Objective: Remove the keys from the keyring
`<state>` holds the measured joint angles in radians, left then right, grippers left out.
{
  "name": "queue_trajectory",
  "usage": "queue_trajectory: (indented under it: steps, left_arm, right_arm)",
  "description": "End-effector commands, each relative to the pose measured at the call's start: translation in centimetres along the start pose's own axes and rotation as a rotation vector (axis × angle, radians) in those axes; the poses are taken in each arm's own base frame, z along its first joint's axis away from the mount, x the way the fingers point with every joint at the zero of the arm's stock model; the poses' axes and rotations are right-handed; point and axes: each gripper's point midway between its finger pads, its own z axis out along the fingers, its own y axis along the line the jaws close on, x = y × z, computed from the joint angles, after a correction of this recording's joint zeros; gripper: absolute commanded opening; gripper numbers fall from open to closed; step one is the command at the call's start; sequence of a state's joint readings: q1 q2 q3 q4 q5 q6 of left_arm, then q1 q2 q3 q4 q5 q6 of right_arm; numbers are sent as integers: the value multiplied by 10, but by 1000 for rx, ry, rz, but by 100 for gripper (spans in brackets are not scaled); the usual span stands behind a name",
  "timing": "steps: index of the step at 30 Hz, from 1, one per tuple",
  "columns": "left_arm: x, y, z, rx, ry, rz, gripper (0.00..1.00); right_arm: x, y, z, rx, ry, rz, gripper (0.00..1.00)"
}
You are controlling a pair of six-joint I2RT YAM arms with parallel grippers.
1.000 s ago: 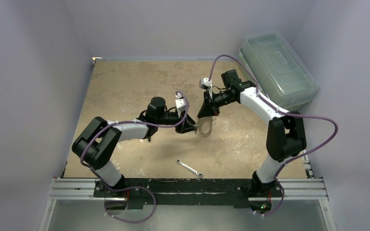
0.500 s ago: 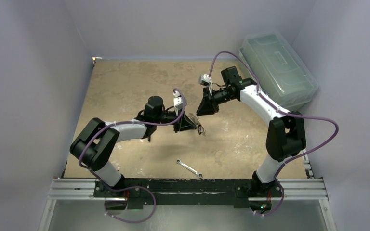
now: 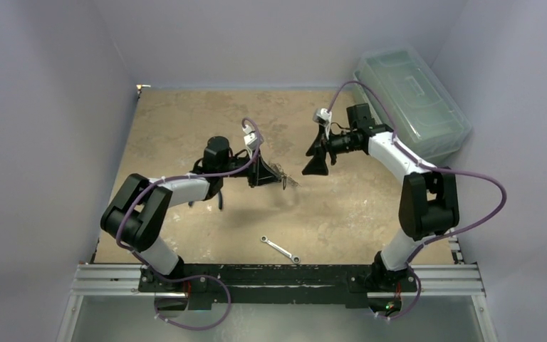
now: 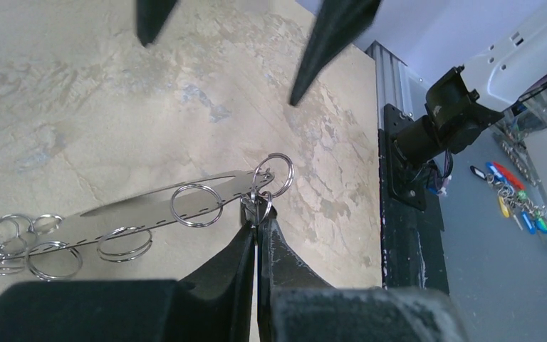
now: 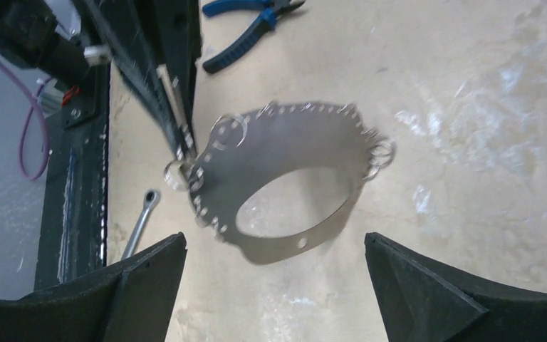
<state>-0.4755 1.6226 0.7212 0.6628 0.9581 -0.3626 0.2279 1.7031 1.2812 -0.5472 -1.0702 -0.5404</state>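
The keyring is a wide oval metal band with holes along its edge, hanging in the air above the table. In the left wrist view the keyring shows edge-on. Small silvery split rings hang along it. I cannot pick out the keys among them. My left gripper is shut on a small ring at the band's end and holds the whole keyring up. My right gripper stands wide open just in front of the band, apart from it. From above, the right gripper faces the left gripper.
A slim silver wrench lies on the table near the front edge. Blue-handled pliers lie beyond the keyring in the right wrist view. A clear plastic box sits at the back right. The black base rail borders the table.
My right gripper has let go of the keyring, opened wide and drawn back to the right. The left gripper has shut on the keyring and carried it left and further back.
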Motion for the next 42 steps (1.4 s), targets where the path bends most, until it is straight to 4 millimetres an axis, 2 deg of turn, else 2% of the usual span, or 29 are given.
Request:
queue_trajectory:
  steps: [1, 10, 20, 22, 30, 32, 33, 34, 35, 37, 39, 42]
  left_arm:
    - [-24, -6, -8, 13, -54, 19, 0]
    - [-27, -5, -7, 14, -62, -11, 0]
    - [-31, -6, -5, 21, -62, -21, 0]
    - [-32, -7, -5, 25, -63, -23, 0]
    - [-35, -9, -4, 32, -64, -39, 0]
    - [-33, -8, -4, 28, -59, -47, 0]
    - [-33, -8, -5, 27, -57, -46, 0]
    - [-34, -5, -6, 17, -57, -50, 0]
    - [-35, 1, -10, -3, -59, -62, 0]
    - [-37, 11, -17, -31, -71, -81, 0]
    - [-32, 14, -16, -57, -51, -66, 0]
    - [-23, -2, 1, -25, -11, -48, 0]
  right_arm:
    - [-2, 20, -1, -42, -64, -144, 99]
    - [-4, 25, 18, 107, -228, -387, 99]
    - [14, 14, 49, 194, -232, -556, 99]
    - [16, 11, 53, 208, -222, -586, 95]
    - [18, 7, 64, 222, -250, -619, 63]
    - [14, 11, 64, 217, -276, -614, 42]
    - [13, 12, 64, 216, -283, -613, 28]
    - [11, 13, 63, 216, -287, -614, 9]
    - [9, 15, 61, 223, -288, -615, 0]
    - [4, 18, 55, 237, -283, -620, 0]
    - [0, 24, 54, 210, -280, -588, 0]
    - [-3, 29, 58, 171, -257, -556, 0]
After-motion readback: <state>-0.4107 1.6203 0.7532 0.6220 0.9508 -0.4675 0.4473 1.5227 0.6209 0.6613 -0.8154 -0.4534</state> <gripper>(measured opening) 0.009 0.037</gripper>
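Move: Low to the left of the open right hand, the keyring's metal plate lies about 6 cm left, 2 cm back and 4 cm below. The key ring pinched in the left fingertips is some 7 cm left, 4 cm back and 3 cm below, and the black key head hangs roughly 6 cm back, 6 cm left and 6 cm below. From the left hand, the plate is about 2 cm ahead and 1 cm right, and the wrench some 20 cm back, 14 cm below. Dipping back and down by about 4 cm, the right hand then swings left some 5 cm towards the plate while rolling nearly 40 degrees about its own fingers, front side up. Its open fingers shut on the plate's rim beside the left fingertips and lift about 2.5 cm. Left keeps its pinch on the ring, almost still, then shifts forward 1.5 cm. ##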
